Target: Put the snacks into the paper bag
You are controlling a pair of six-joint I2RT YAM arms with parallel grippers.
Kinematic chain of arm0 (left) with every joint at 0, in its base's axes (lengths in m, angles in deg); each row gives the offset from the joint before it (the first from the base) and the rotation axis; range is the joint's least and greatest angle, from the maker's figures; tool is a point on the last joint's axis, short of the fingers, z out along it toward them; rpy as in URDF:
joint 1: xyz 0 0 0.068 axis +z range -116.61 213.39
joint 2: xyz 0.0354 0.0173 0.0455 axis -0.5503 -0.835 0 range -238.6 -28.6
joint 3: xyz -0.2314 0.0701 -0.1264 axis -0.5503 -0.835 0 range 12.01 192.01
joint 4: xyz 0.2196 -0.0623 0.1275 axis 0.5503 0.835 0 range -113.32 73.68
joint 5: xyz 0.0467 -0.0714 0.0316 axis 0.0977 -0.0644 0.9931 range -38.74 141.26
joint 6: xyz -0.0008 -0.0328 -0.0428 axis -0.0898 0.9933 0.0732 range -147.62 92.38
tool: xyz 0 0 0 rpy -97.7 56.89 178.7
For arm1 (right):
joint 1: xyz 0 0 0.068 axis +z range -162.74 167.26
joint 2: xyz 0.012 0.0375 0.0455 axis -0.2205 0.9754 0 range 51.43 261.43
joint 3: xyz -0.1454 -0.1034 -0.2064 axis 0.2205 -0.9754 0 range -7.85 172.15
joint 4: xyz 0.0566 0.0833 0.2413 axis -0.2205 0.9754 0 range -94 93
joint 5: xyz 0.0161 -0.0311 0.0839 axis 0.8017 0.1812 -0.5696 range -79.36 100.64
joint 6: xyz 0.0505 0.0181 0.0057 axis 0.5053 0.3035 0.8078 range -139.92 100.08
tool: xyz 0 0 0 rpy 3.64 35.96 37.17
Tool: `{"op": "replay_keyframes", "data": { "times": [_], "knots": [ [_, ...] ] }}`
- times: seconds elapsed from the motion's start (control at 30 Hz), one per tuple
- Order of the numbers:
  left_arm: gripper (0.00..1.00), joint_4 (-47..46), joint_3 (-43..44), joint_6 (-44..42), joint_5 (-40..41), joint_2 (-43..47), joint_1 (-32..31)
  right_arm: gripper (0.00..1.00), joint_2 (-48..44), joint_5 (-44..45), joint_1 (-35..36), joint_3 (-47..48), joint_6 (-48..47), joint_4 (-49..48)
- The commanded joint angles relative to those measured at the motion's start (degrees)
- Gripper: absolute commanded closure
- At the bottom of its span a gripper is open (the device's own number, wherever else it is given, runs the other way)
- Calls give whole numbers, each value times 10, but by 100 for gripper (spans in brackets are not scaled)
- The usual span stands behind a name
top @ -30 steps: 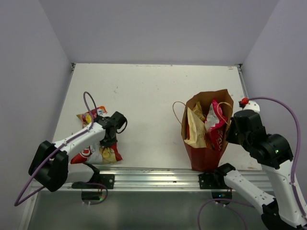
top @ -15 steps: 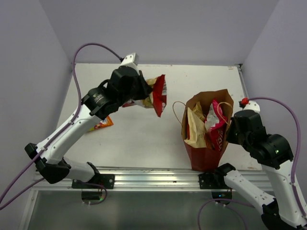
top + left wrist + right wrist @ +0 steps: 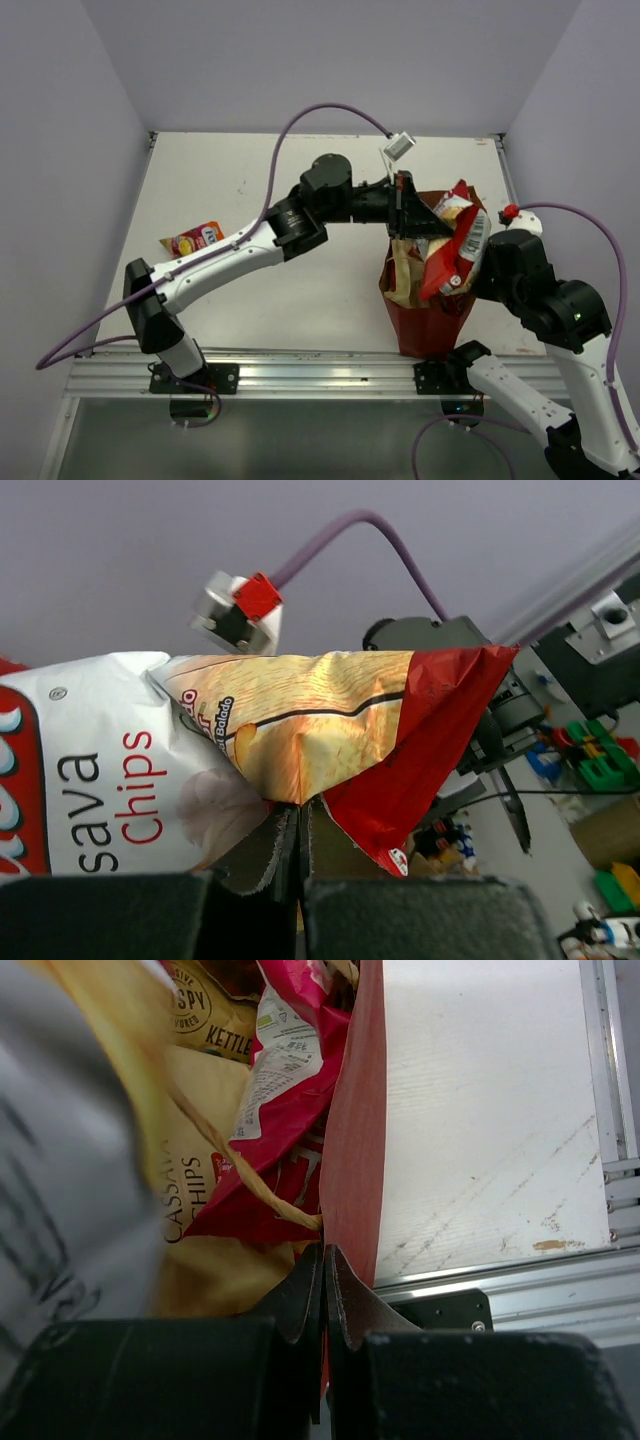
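The reddish-brown paper bag (image 3: 430, 322) stands near the table's front edge on the right. My right gripper (image 3: 482, 272) is shut on its right rim; in the right wrist view the jaws (image 3: 325, 1260) pinch the bag wall (image 3: 356, 1130) beside a twine handle. Inside lie a magenta packet (image 3: 287, 1100), a cream cassava packet (image 3: 200, 1195) and a tan kettle packet (image 3: 215, 1010). My left gripper (image 3: 438, 228) reaches over the bag's mouth, shut on the red-and-white packet (image 3: 458, 250), which hangs half into the opening. In the left wrist view that packet (image 3: 300, 725) covers the left and middle of the frame just above the gripper (image 3: 300, 818).
A small red-yellow packet (image 3: 192, 239) lies flat on the table at the left. The metal rail (image 3: 320, 368) runs along the near edge. Grey walls enclose the table on three sides.
My left arm lifted the red-and-white packet off the near-left of the table and swung it right, over the bag's mouth. The right gripper and the bag stayed put.
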State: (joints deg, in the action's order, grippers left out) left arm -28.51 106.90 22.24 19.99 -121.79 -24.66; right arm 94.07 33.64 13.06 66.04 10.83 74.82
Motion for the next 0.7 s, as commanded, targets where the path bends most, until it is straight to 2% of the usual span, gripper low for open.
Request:
{"op": "replay_keyframes", "data": {
  "times": [0.0, 0.1, 0.3, 0.43, 0.47, 0.67],
  "knots": [
    [100, -176, 13, 54, -110, -20, -26, 100, -4, 0, -3, 14, 10, 89],
    [100, -190, -26, 62, -118, -31, -30, 100, -7, 4, -2, 17, 12, 95],
    [100, -151, -151, 8, -79, -15, -27, 100, -11, 13, -1, 23, 11, 108],
    [100, -261, -239, 81, -95, -20, 9, 100, -10, 10, -2, 21, 9, 106],
    [100, -293, -247, 91, -99, -29, 17, 100, -11, 9, -2, 21, 9, 106],
    [100, -348, -231, 138, -103, -102, 37, 100, -5, 6, -2, 25, 5, 100]
  ]
}}
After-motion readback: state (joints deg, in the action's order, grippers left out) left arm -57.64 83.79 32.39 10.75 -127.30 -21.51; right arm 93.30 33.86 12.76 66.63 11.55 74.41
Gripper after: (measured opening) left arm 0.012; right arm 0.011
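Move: Below the left hand, which holds the last chips packet out to its right, the paper bag's mouth is centred some 17 cm down, 5 cm ahead and 2 cm to the right. Inside, the cream packet sits about 22 cm below this hand, 3 cm ahead and 3 cm left; the pink packet is equally deep, roughly 6 cm ahead and 5 cm right. From the right hand, shut on the right rim, the mouth's centre lies about 6 cm ahead and 7 cm left, about level. Drawing back about 3 cm and slightly right first, the left arm then drops some 12 cm, lowering the pinched chips packet into the bag's mouth, and finishes by easing about 4 cm forward. Its fingers stay shut, pointing right and tipping down a little. The right hand stays put, keeping its hold on the right rim. ##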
